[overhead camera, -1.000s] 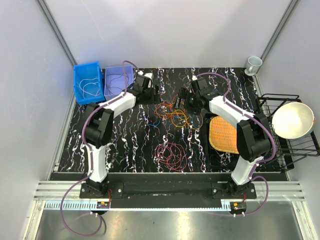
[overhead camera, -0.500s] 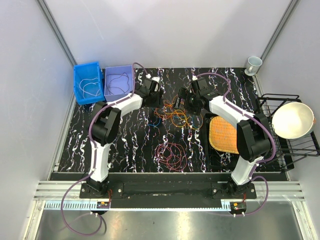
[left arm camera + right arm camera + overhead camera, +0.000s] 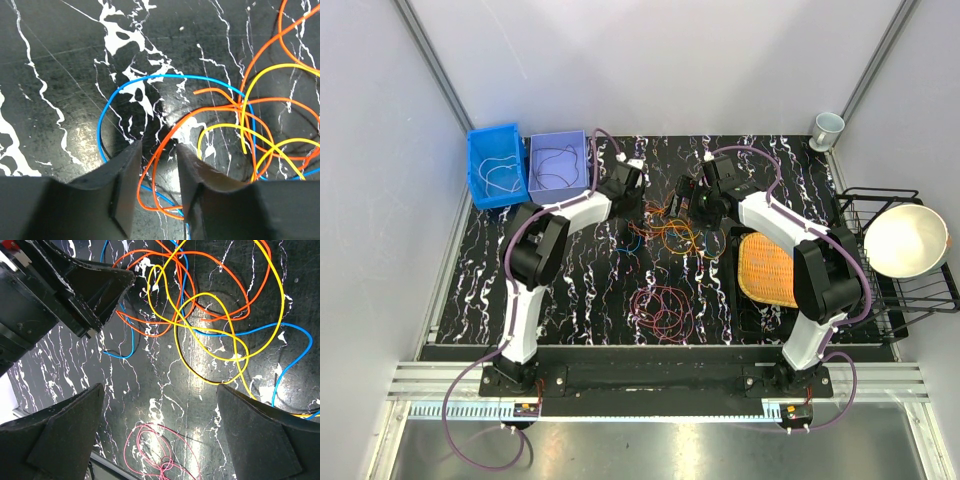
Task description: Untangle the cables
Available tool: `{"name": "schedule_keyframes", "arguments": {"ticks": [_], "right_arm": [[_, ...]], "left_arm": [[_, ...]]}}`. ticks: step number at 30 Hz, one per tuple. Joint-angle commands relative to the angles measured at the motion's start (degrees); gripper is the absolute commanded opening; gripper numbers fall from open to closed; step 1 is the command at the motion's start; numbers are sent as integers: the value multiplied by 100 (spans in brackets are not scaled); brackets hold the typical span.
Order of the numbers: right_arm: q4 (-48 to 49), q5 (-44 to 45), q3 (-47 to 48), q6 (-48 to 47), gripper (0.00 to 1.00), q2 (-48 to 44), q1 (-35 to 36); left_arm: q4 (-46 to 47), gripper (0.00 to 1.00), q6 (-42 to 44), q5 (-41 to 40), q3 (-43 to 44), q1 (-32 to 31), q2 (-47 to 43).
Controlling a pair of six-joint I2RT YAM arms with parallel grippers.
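A tangle of orange, yellow and blue cables (image 3: pixel 665 225) lies at the table's middle back. My left gripper (image 3: pixel 157 147) stands low over its left edge. Its jaws are partly narrowed but still open, with a loop of the orange cable (image 3: pixel 172 131) passing through the gap, not pinched. The blue cable (image 3: pixel 150 76) arcs just ahead and the yellow cable (image 3: pixel 270 67) curls to the right. My right gripper (image 3: pixel 160 385) hangs wide open above the tangle's right side, holding nothing. A separate magenta cable (image 3: pixel 663 308) lies coiled nearer the front.
A blue bin (image 3: pixel 497 165) and a purple bin (image 3: pixel 558 162), the first with a thin pale cable inside, the second with a thin dark one, stand at the back left. An orange woven mat (image 3: pixel 767 268) lies on the right. A black wire rack (image 3: pixel 920 295) holds a white bowl (image 3: pixel 905 240). A cup (image 3: pixel 827 128) stands at the back right.
My left arm has lowered at the tangle's left edge, and its jaws have narrowed around an orange loop. The right arm has stayed put.
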Motion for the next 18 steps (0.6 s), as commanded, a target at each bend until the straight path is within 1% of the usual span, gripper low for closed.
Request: {"name": "schedule_keyframes", "arguments": {"ticks": [1, 5, 9, 14, 15, 18], "right_arm": [[147, -149, 19, 43, 100, -121, -30], [165, -175, 19, 43, 100, -86, -30], [182, -219, 28, 25, 100, -51, -30], [357, -456, -16, -36, 100, -129, -30], [402, -517, -34, -36, 100, -164, -30], [630, -675, -156, -19, 100, -358, -30]], "left_arm": [[227, 33, -90, -404, -275, -71, -95], [245, 0, -81, -439, -416, -89, -122], [253, 0, 15, -300, -434, -150, -219], [210, 0, 200, -89, -337, -273, -789], [157, 0, 217, 77, -276, -273, -886], [-71, 0, 287, 228, -100, -282, -1377]]}}
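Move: The orange cable's near loop lies between the left hand's half-open fingertips, level with the hand and 1 cm or so below it. The yellow cable's coils centre about 9 cm to this hand's right and 3 cm back, and the blue cable's arc bends round some 5 cm ahead and 1 cm left, both 2 cm below. From the right hand the orange loop is roughly 12 cm left, 5 cm ahead and 10 cm below. Nearly in place just above the table, the left hand shuts its half-open fingers completely and pinches the orange strands between the tips. With them held, the hand draws back about 2 cm towards its base, drifting 1 cm right, and starts to rise, some 1.5 cm by the end. ##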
